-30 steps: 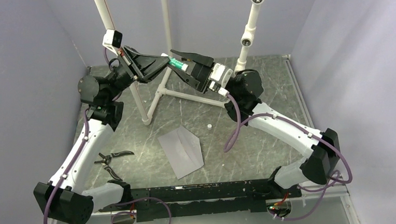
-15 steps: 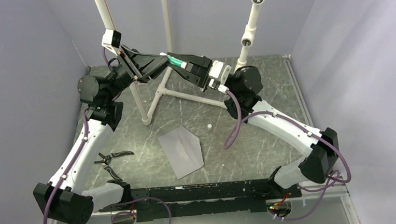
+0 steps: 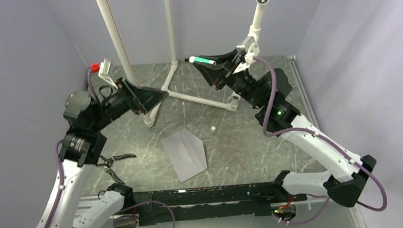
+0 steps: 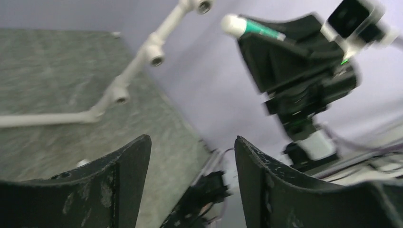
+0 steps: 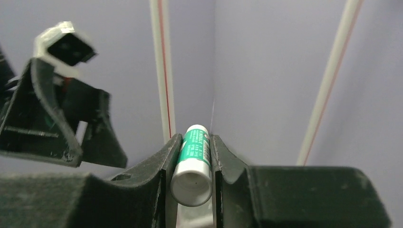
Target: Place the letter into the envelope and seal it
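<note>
The pale grey envelope (image 3: 185,154) lies flat on the table in the middle of the top view. The letter does not show in any view. My right gripper (image 3: 210,65) (image 5: 195,138) is raised at the back and shut on a green and white glue stick (image 3: 202,60) (image 5: 193,164), which points left; the same glue stick (image 4: 251,27) shows in the left wrist view. My left gripper (image 3: 162,95) (image 4: 191,139) hangs left of it, apart from the stick, open with nothing between its fingers.
A white pipe frame (image 3: 190,98) stands at the back of the table with upright poles (image 3: 114,29). A small white cap (image 3: 212,128) lies right of the envelope. Black-handled pliers (image 3: 112,163) lie by the left arm. Grey walls close in the sides.
My left gripper has opened, let go of the glue stick and drawn back left and down. My right gripper has closed on the stick and carried it to the right.
</note>
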Controlling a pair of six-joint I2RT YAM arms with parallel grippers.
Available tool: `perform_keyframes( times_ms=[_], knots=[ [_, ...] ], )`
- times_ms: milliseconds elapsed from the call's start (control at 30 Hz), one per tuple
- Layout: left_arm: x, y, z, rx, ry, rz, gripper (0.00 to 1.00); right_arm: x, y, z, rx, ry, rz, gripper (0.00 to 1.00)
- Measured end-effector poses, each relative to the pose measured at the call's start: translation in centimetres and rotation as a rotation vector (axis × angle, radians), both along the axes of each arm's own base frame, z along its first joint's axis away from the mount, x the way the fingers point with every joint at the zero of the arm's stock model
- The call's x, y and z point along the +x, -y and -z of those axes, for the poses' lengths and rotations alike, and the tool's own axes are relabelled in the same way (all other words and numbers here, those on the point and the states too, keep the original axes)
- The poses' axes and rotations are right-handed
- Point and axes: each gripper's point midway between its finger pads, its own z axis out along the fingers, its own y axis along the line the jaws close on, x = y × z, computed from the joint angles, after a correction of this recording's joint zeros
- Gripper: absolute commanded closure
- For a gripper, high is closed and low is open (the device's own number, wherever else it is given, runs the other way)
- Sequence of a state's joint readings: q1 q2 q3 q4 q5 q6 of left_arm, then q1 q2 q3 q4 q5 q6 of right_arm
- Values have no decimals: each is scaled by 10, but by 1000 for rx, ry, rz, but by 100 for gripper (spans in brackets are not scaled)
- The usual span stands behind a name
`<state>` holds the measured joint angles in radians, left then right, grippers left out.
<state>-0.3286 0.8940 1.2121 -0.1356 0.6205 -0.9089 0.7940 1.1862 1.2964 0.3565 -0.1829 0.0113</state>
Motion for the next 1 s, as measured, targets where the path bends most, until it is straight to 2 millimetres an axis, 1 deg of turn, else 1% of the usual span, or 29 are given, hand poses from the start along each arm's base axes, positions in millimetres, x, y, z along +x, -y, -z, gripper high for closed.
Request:
perform_keyframes(
  times_ms=[67, 100, 133, 167, 267, 300, 367, 433, 500, 533, 600, 633, 733, 767, 833, 900, 1000],
  knots=[
    [-3, -9, 23, 80, 9, -53, 46, 3, 8, 15, -9, -121, 27, 100],
    [-3, -14, 39, 127, 8, -80, 51, 6, 10, 30, -28, -202, 43, 100],
    [-3, -18, 55, 165, 0, -100, 55, 10, 11, 49, -57, -285, 58, 100],
    [-1, -20, 70, 197, -17, -113, 57, 12, 10, 61, -74, -328, 66, 100],
    [9, -22, 130, 310, -118, -138, 61, 18, 5, 125, -171, -528, 99, 100],
    [11, -21, 150, 349, -156, -146, 61, 18, 3, 153, -218, -605, 108, 100],
    [12, -17, 190, 437, -227, -146, 61, 11, -3, 206, -312, -740, 116, 100],
    [7, -12, 222, 529, -273, -139, 61, 0, -7, 257, -413, -859, 121, 100],
    [-1, -6, 243, 616, -283, -128, 60, -14, -11, 299, -504, -949, 120, 100],
    [-4, -3, 250, 651, -277, -123, 60, -20, -12, 314, -537, -980, 121, 100],
    [-8, 8, 262, 721, -267, -111, 65, -34, -15, 344, -606, -1045, 120, 100],
    [-9, 12, 268, 757, -266, -107, 70, -39, -16, 352, -624, -1060, 120, 100],
    [-6, 26, 292, 857, -293, -107, 89, -50, -17, 372, -668, -1086, 125, 100],
    [-4, 29, 306, 899, -319, -110, 93, -52, -17, 376, -681, -1081, 131, 100],
    [0, 29, 330, 955, -381, -129, 97, -60, -21, 386, -707, -1057, 132, 100],
    [1, 26, 352, 999, -438, -146, 97, -73, -27, 397, -733, -1024, 110, 100],
    [-5, 19, 377, 1034, -506, -158, 97, -91, -31, 414, -772, -986, 84, 100]
  ],
)
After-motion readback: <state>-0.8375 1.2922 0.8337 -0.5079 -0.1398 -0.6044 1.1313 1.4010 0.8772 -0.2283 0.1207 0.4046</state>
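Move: The envelope lies on the table almost straight below the open left hand, about 46 cm down, 1 cm ahead and 3 cm to its right. From the right hand, already holding the glue stick, it lies some 51 cm down, 7 cm left and 3 cm back. The loose white cap is roughly 12 cm to the right of the envelope and 11 cm farther out; the pruners lie about 29 cm to the envelope's left, 2 cm nearer the base. Still pinching the glue stick, the right hand swoops down about 41 cm towards the near right end of the envelope's opening, drawing back some 9 cm in the later part, and tips over about 70 degrees so the stick slants down. The left hand sinks about 38 cm alongside, tilting to point steeply down at the envelope and shutting its empty fingers. ##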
